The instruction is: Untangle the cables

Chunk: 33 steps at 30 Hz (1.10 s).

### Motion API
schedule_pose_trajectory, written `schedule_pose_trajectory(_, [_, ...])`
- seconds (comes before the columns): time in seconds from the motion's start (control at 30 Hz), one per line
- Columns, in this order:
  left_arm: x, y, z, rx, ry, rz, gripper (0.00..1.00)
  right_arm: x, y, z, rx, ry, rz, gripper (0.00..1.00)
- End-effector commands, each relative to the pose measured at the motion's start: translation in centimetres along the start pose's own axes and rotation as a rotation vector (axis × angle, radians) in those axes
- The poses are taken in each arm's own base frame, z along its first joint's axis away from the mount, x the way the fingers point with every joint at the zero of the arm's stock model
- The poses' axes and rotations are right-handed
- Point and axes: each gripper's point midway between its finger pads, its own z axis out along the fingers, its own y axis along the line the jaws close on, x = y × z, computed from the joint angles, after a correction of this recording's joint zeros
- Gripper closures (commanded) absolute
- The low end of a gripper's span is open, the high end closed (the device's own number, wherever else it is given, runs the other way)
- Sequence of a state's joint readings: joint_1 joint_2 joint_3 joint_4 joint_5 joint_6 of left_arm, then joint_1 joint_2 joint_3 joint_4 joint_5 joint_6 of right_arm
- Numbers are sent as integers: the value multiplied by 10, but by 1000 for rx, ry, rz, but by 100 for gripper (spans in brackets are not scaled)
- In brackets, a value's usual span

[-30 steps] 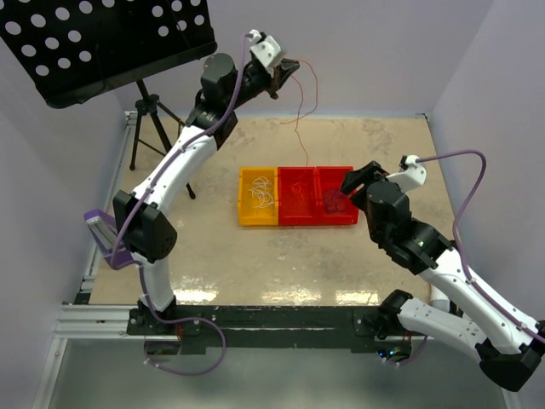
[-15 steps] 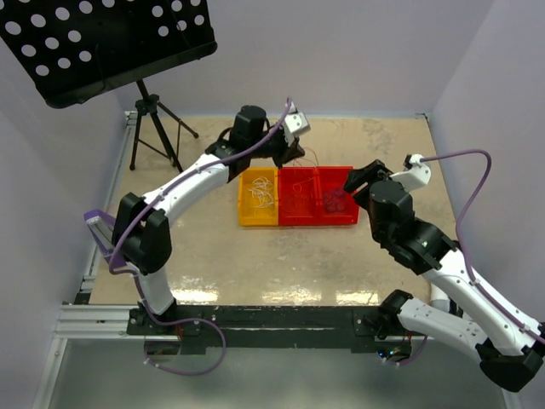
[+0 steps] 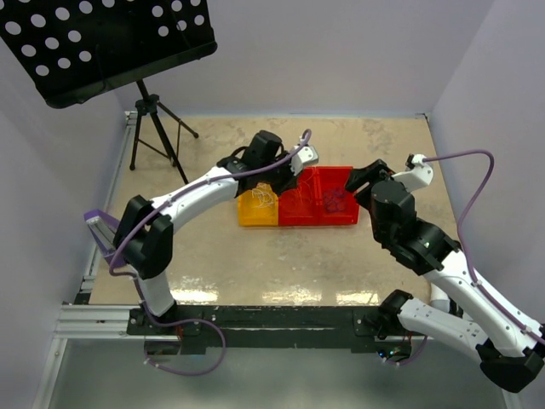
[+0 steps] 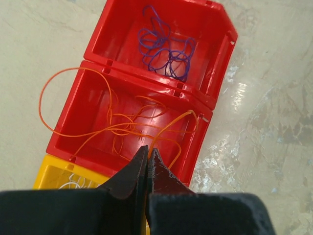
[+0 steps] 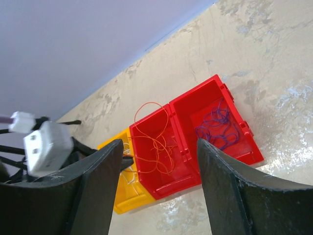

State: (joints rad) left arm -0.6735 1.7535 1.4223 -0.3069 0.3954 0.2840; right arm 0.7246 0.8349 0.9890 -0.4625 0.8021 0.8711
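Three bins stand in a row mid-table. The yellow bin (image 3: pixel 247 217) holds white cables (image 4: pixel 73 186). An orange cable (image 4: pixel 122 125) lies looped in the middle red bin (image 4: pixel 73 93), one loop hanging over its far rim. Purple cables (image 4: pixel 164 49) lie coiled in the right red bin (image 4: pixel 107 34). My left gripper (image 4: pixel 147 149) hovers low over the left edge of the middle bin (image 3: pixel 298 213), shut on one end of the orange cable. My right gripper (image 5: pixel 159 147) hangs open and empty above and to the right of the bins (image 3: pixel 353 181).
A black perforated music stand (image 3: pixel 102 43) on a tripod (image 3: pixel 157 128) stands at the back left. A purple and white part (image 3: pixel 102 230) sits at the table's left edge. Walls close in the table on three sides.
My left arm has come down from high at the back to the bins, lowering the orange cable into the middle red bin. The right arm has barely moved.
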Motion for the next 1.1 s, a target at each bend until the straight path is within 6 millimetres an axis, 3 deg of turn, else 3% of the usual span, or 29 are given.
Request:
schedule_pose_trajectory(0.0, [21, 26, 19, -101, 119, -16, 100, -20, 4, -6, 2, -44, 39, 34])
schedule_pose_trajectory(0.3, [54, 43, 53, -145, 206, -31, 100, -11, 3, -1, 8, -26, 19, 34])
schedule_pose_trajectory(0.43, [55, 45, 58, -141, 211, -29, 100, -8, 7, 1, -1, -20, 13, 33])
schedule_pose_trajectory(0.47, [51, 42, 58, -127, 198, -32, 94, -7, 8, 2, -3, -15, 9, 33])
schedule_pose_trajectory(0.53, [37, 38, 54, -106, 165, -42, 63, -5, 9, 4, -3, -13, 7, 33])
schedule_pose_trajectory(0.9, [-34, 15, 7, -28, 17, -80, 31, 2, 11, 8, -5, 2, -15, 32])
schedule_pose_trajectory(1.07, [-38, 11, -6, -25, 26, -78, 27, 5, 11, 8, -9, 9, -17, 32])
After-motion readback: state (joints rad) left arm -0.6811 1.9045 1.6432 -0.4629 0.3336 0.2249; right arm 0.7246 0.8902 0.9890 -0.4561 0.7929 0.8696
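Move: The left hand, its fingers shut on the orange cable, hangs over the middle red bin, whose centre is about 4 cm to its right, 2 cm ahead and 15 cm below. In the right red bin the purple cable lies some 15 cm to this hand's right and level with it; the white cable in the yellow bin is about 6 cm to its left and 2 cm ahead. From the right hand the middle bin lies roughly 17 cm left, 7 cm ahead and 29 cm down. Down and a little forward goes the left hand, sinking about 10 cm towards the middle red bin with the orange cable while the fingers tip more steeply downward, some 15 degrees. At the bottom the fingers start to open, spreading to about three quarters as the hand climbs back some 9 cm and eases slightly back and right, letting go of the pinched cable. ##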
